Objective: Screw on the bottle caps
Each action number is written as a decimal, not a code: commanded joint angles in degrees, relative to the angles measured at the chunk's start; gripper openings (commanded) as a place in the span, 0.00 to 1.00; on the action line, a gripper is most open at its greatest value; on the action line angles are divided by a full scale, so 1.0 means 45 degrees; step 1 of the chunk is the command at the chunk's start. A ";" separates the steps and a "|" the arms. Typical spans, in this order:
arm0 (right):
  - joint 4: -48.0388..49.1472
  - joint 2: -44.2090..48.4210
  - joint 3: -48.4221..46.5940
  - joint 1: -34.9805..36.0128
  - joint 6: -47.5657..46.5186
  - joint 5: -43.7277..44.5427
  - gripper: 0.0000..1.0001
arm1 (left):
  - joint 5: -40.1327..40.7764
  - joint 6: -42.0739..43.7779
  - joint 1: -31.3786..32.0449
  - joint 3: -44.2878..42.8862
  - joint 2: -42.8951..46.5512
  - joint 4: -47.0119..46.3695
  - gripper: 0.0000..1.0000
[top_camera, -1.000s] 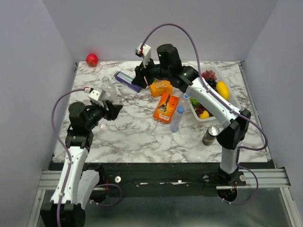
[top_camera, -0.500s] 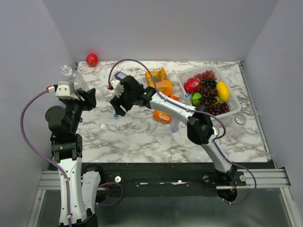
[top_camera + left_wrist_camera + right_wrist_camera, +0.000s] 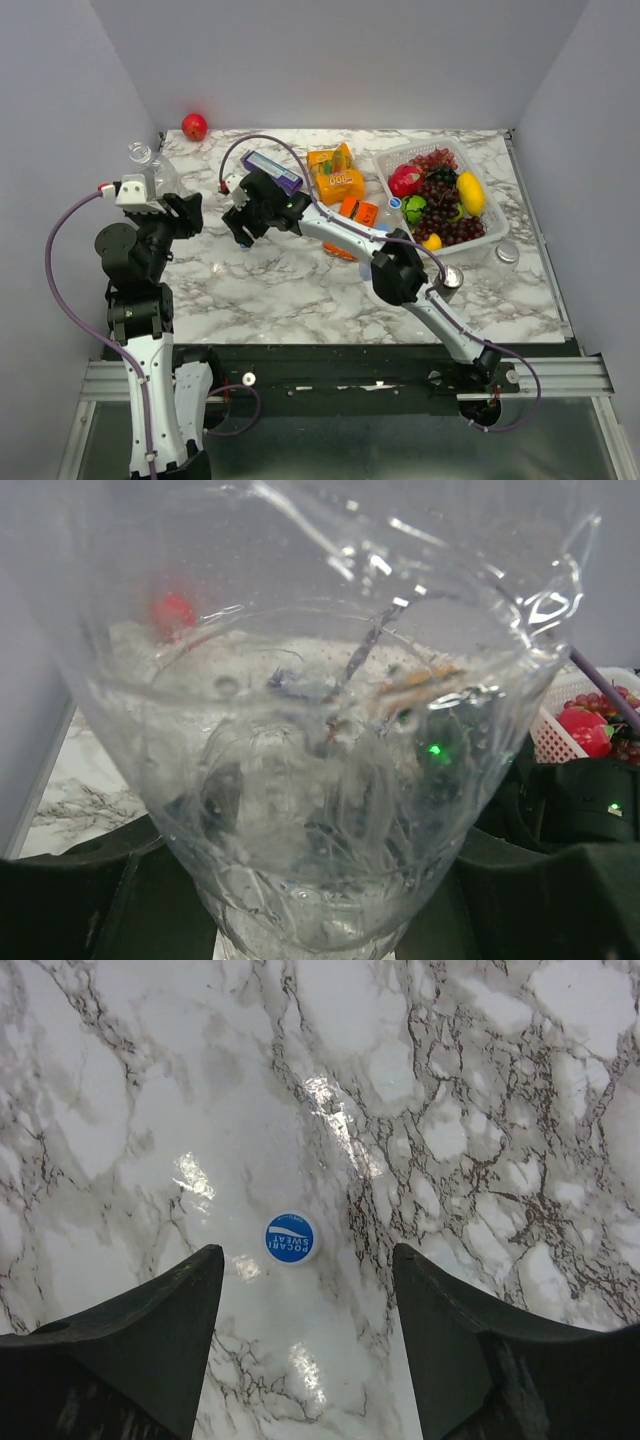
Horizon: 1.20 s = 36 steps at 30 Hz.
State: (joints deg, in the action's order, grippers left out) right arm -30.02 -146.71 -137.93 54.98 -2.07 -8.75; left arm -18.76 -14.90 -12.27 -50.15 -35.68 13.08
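A clear plastic bottle (image 3: 152, 175) is held up at the far left with my left gripper (image 3: 172, 203) shut on its body; its open neck points up and away. In the left wrist view the bottle (image 3: 320, 710) fills the frame between the dark fingers (image 3: 90, 900). My right gripper (image 3: 241, 230) hangs open, pointing down at the table's left middle. A blue bottle cap (image 3: 291, 1238) lies flat on the marble just ahead of the right gripper (image 3: 307, 1252), between its two spread fingertips and touching neither. Another blue cap (image 3: 394, 203) shows beside the basket.
A red ball (image 3: 194, 126) sits at the back left corner. A purple box (image 3: 270, 170) and orange packets (image 3: 340, 182) lie at the back middle. A white basket (image 3: 495, 238) of fruit stands at the right, with a dark can (image 3: 452, 278) and a silver lid (image 3: 508, 252) in front of it.
The right arm has swung from the back middle to the left, opened its jaws and come down over the blue cap. The left arm has lifted the bottle up to the far left.
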 commanded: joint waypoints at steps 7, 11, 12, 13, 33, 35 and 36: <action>0.0323 -0.1185 -0.0697 0.0223 0.1064 -0.0164 0.75 | -0.0634 -0.0147 -0.0183 -0.0359 -0.0254 0.0413 0.13; 0.0537 -0.1498 -0.0814 0.0340 0.1104 0.0011 0.75 | -0.0635 -0.0147 -0.0222 -0.0379 -0.0352 0.0394 0.13; 0.0596 -0.1556 -0.0833 0.0360 0.1104 0.0031 0.75 | -0.0635 -0.0128 -0.0222 -0.0379 -0.0391 0.0413 0.13; 0.0636 -0.1673 -0.0853 0.0399 0.1123 0.0089 0.75 | -0.0654 -0.0108 -0.0241 -0.0379 -0.0391 0.0413 0.13; 0.0285 -0.1342 0.0064 0.0497 -0.0282 0.0929 0.49 | -0.0908 -0.0381 -0.0554 -0.0145 -0.0567 0.0004 0.13; 0.0207 -0.1245 0.0201 0.0497 -0.0478 0.1046 0.47 | -0.0928 -0.0498 -0.0574 -0.0028 -0.0528 -0.0172 0.13; 0.0168 -0.1167 0.0356 0.0497 -0.0537 0.1085 0.47 | -0.0986 -0.0576 -0.0574 0.0011 -0.0489 -0.0192 0.14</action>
State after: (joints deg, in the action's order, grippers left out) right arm -26.55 -153.60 -138.85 56.84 -1.56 -6.55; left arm -21.17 -15.86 -14.31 -50.17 -38.76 14.94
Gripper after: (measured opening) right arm 0.478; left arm 0.623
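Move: The blue cap lies flat on the table about 7 cm below the open right hand and some 3 cm to its left, level fore and aft. The purple box is roughly 18 cm ahead of that hand and 4 cm to its right; the orange snack bag is about 4 cm ahead and 23 cm right. From the left hand, still holding the clear bottle, the cap is some 8 cm ahead, 9 cm right and 34 cm below. Right hand sinks about 6 cm to the blue cap, fingers partly closing around it; left lowers its bottle 2 cm. ##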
